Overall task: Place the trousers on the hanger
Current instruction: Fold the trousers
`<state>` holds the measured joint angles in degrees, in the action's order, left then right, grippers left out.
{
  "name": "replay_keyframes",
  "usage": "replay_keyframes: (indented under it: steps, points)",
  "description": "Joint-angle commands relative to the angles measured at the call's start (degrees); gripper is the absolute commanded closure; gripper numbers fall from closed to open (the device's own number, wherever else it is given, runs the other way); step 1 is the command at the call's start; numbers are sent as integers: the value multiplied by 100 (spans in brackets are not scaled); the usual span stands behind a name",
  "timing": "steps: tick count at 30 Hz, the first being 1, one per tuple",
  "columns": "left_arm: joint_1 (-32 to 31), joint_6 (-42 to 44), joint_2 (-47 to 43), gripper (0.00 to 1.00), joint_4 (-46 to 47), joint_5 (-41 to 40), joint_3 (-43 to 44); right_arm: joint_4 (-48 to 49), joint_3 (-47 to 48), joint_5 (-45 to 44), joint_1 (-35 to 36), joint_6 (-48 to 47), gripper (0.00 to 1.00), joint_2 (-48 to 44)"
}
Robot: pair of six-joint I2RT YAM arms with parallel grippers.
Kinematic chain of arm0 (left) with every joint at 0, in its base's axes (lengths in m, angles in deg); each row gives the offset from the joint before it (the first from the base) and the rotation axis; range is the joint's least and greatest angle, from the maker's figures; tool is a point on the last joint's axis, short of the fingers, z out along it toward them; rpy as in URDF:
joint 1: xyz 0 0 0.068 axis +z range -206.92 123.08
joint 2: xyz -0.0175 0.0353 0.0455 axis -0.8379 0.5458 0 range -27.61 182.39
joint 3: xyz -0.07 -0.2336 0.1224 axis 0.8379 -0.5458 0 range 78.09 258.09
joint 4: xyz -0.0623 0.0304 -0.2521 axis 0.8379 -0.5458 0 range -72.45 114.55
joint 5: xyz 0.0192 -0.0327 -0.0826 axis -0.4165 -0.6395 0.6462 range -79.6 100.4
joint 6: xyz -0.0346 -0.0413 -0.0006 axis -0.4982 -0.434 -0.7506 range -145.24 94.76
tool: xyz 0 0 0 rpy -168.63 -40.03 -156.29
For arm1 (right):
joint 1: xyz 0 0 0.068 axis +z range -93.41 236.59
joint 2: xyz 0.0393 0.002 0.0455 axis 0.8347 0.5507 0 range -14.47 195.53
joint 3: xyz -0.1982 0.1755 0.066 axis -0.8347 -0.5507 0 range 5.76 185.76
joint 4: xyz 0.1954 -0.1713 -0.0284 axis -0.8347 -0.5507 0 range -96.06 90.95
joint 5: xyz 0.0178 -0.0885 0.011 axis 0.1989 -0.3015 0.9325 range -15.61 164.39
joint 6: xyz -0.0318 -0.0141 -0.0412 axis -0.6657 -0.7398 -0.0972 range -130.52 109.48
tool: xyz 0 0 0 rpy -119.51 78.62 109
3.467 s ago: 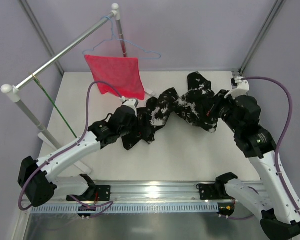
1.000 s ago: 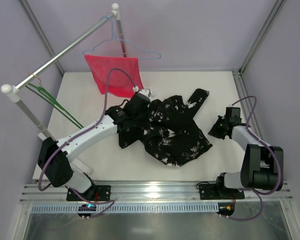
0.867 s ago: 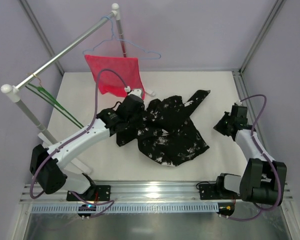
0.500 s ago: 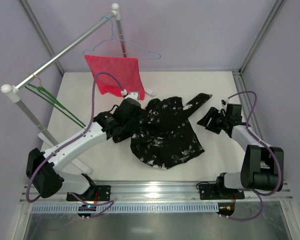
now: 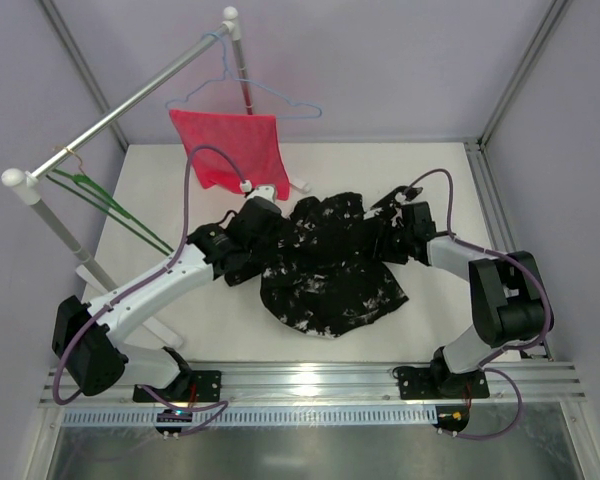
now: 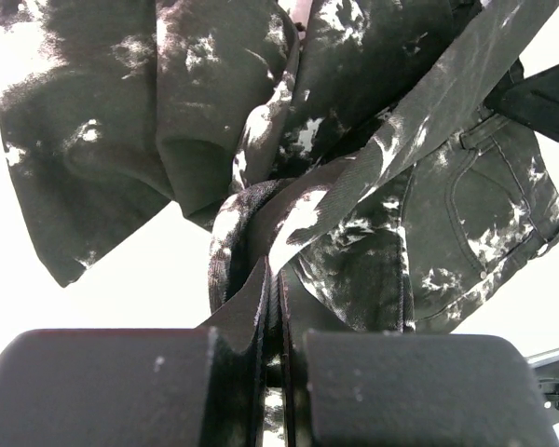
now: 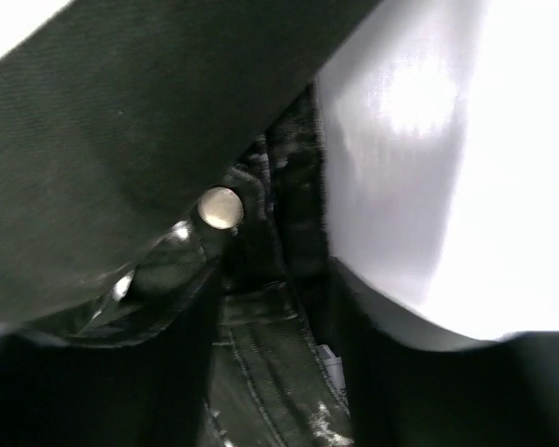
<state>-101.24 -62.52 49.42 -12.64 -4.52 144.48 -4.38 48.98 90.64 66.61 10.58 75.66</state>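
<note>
The black trousers with white splotches [image 5: 330, 270] lie crumpled in the middle of the white table [image 5: 380, 165]. My left gripper [image 5: 265, 222] is at their left end. In the left wrist view it [image 6: 278, 289] is shut on a twisted fold of the trousers [image 6: 354, 112]. My right gripper [image 5: 392, 240] is at their right edge. In the right wrist view its jaws [image 7: 270, 372] stand apart over the waistband [image 7: 261, 354], beside a metal button [image 7: 221, 207]. The green hanger [image 5: 110, 205] hangs on the rail at the left, away from both grippers.
A slanted metal rail [image 5: 130, 105] crosses the back left on white posts. A pale blue wire hanger [image 5: 270, 97] on it carries a red mesh cloth [image 5: 232, 148], which hangs just behind my left gripper. Frame posts stand at the back corners.
The right gripper let go of the trousers and swung out to the right. It is now back at their right edge. The left gripper kept its hold as the trousers went from stretched to crumpled.
</note>
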Motion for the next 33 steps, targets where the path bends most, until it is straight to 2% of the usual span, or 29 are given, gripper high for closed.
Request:
replay_keyframes:
  steps: [1, 2, 5, 9, 12, 15, 17, 21, 22, 23, 25, 29, 32, 33]
  points:
    - [46, -87, 5, 100, -16, -178, -3, -328, 195, -1008, 184, 42, 52, 163]
    - [54, -95, 5, 100, -16, -196, 5, -399, 248, -1097, 193, 69, 68, 180]
    - [81, -113, 13, 100, -34, -213, 23, -619, 353, -1473, 193, 165, 96, 216]
    - [186, -78, 22, 100, -313, -388, 154, -1232, 450, -2563, 88, 411, 96, -108]
    - [370, -157, 57, 100, -823, -1001, 445, -1892, 547, -3039, -447, 561, 96, -712]
    - [485, -280, -83, 100, -1194, -1390, 349, -2271, 459, -3285, -1219, 518, 96, -1407]
    - [485, -403, -284, 100, -1186, -1330, 165, -2437, 441, -3400, -1493, 439, 96, -1655]
    - [485, -561, -645, 100, -458, -234, -678, -2517, 433, -3392, -1529, 351, 96, -1885]
    - [485, -561, -715, 100, -230, 352, -1063, -2518, 407, -3322, -1529, 333, 96, -1885]
    - [485, -579, -829, 100, 216, 671, -1241, -2491, 372, -3287, -1529, 324, 96, -1893]
    - [485, -588, -927, 98, 536, 1338, -1618, -2491, 284, -3338, -1529, 324, 96, -1893]
    - [485, -527, -1015, 55, 968, 1764, -1709, -2666, 318, -3549, -1591, 342, 96, -1885]
    - [485, -263, -805, 36, 740, 1545, -1237, -2833, 450, -3603, -1591, 368, 96, -1928]
    - [485, -45, -630, 34, 696, 1544, -1086, -2843, 468, -3550, -1591, 377, 96, -2007]
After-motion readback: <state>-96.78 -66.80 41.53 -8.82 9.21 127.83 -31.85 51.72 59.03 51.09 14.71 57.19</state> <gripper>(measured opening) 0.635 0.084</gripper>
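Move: The waistband lies right between the open right fingers, about 1 cm below, with its button roughly 2 cm ahead and 2 cm to the left. The trousers' spread seat lies some 12 cm to the right hand's left and 11 cm nearer the base. From the left hand, which holds a bunched fold up in the air, the waistband is about 24 cm to the right, level ahead, 14 cm lower; the patch for setting the fold down is about 4 cm back, 3 cm left and 15 cm below. Close the right gripper on the waistband beside the button, then draw it some 18 cm to the right, lifting about 6 cm, easing back 5 cm and turning clockwise some 35 degrees. Keep the left grip while shifting that hand 5 cm left, away from the right one, then bring it back and down about 6 cm each and open the fingers to let the fold go. ##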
